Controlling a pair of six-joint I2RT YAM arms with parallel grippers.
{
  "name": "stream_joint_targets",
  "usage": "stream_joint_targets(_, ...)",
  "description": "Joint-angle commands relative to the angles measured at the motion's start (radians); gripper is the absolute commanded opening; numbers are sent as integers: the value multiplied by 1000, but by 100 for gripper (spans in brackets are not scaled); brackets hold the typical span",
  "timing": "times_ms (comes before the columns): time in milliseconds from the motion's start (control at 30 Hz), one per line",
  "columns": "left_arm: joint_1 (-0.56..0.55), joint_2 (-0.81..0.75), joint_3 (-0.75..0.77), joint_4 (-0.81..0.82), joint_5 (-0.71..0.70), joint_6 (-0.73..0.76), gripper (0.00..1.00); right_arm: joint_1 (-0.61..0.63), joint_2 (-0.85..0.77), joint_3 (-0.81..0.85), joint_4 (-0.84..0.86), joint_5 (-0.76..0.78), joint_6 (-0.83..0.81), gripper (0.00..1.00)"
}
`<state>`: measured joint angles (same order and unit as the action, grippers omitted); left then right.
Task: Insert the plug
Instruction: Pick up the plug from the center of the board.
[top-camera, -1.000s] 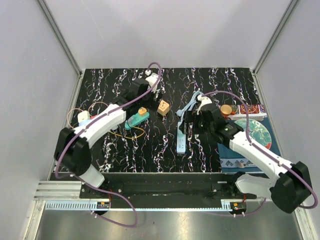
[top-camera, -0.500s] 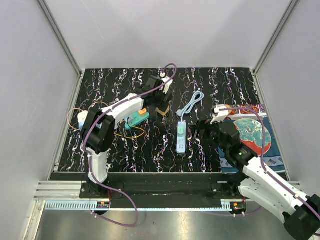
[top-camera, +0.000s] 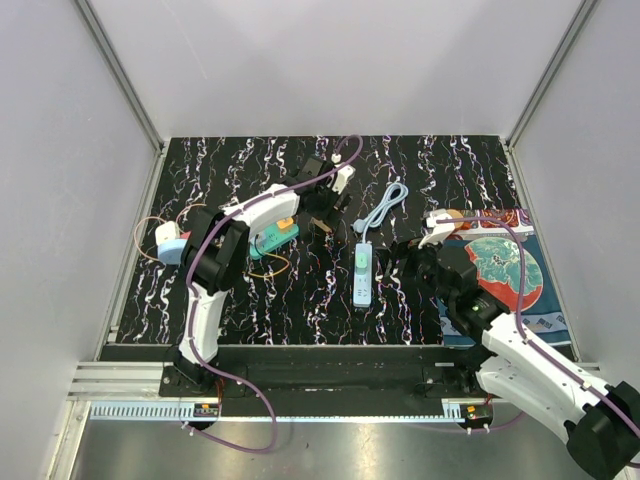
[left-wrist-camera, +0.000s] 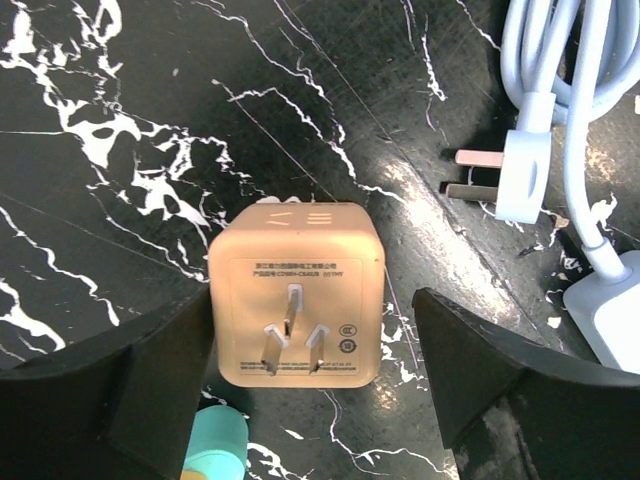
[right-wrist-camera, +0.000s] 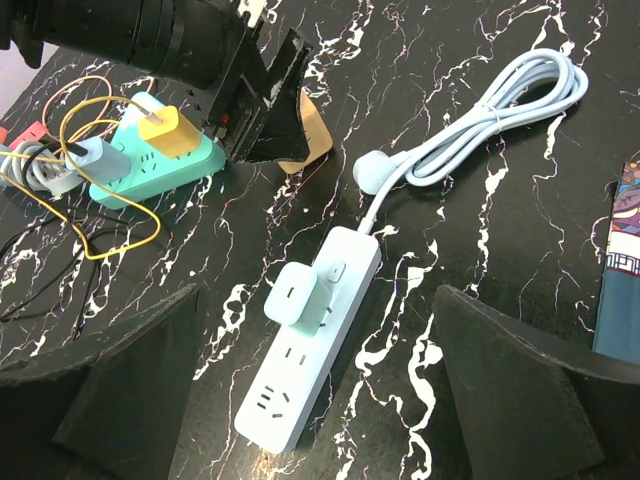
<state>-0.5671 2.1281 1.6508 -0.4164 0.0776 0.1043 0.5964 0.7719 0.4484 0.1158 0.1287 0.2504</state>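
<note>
The plug (left-wrist-camera: 296, 296), a tan cube, lies on the black marbled table with its three prongs facing up. My left gripper (left-wrist-camera: 311, 300) straddles it, open: the left finger (left-wrist-camera: 150, 380) is against the plug's side and the right finger (left-wrist-camera: 480, 370) stands a gap away. From above, the left gripper (top-camera: 325, 205) covers most of the plug (top-camera: 322, 224). A white power strip (right-wrist-camera: 310, 340) lies mid-table with a pale charger (right-wrist-camera: 295, 292) sitting crooked in one socket. My right gripper (right-wrist-camera: 315, 300) hovers wide open above that strip (top-camera: 362, 273), holding nothing.
A teal power strip (top-camera: 272, 238) with a yellow charger and orange wire lies left of the plug. The white strip's coiled cable (top-camera: 385, 208) and its plug (left-wrist-camera: 520, 170) lie to the right. A patterned plate (top-camera: 505, 265) on a mat sits far right.
My left arm swung from the left side over the tan plug and its jaws have begun narrowing. The right arm pulled back from the white strip toward the near right.
</note>
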Motion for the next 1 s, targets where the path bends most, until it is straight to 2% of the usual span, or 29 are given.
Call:
stream_joint_targets(0,7,15,56,-27,74,8,80,-1,9,-5,73,-14,-19,100)
stream_joint_targets(333,7,18,41,-56,37,-8,78,-1,6,-8,76,-34,-14,100)
stream_joint_targets(400,7,21,44,-56,36,-15,74,-1,6,-8,76,-37,-14,100)
stream_joint_targets(467,7,21,46,-55,44,-18,69,-1,7,-7,76,-43,-13,100)
stream_joint_targets(533,7,16,46,-55,51,-20,50,-1,12,-5,74,-49,-11,100)
stream_joint_targets(600,7,6,40,-55,62,-22,41,-3,21,-1,71,-63,-10,100)
stream_joint_targets(633,7,-2,35,-55,67,-23,32,-1,32,9,68,-69,-7,100)
stream_joint_targets(733,7,-42,14,-48,91,-26,25,-3,46,30,56,-90,-2,100)
stream_joint_targets(767,7,-59,4,-44,109,-28,17,-1,50,36,53,-93,-2,100)
stream_joint_targets(867,6,-167,-74,25,146,-37,13,-3,70,62,35,-125,-28,100)
stream_joint_targets(967,7,-311,-175,109,194,-55,13,-1,69,91,4,-211,-2,100)
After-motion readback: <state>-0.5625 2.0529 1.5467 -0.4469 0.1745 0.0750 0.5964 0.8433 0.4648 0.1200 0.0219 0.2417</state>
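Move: The orange cube plug sits between the left hand's open fingers, about 1 cm back and 2 cm below. The mint board lies some 10 cm left and 6 cm back of the hand; the white strip's middle is about 7 cm right and 13 cm back, with its cord plug 7 cm right and 3 cm back. From the right hand the orange plug is roughly 14 cm ahead, 12 cm left and 15 cm below. Left hand eases back and slightly down, pinches the orange plug, then draws it back another 2 cm, starting upward. ##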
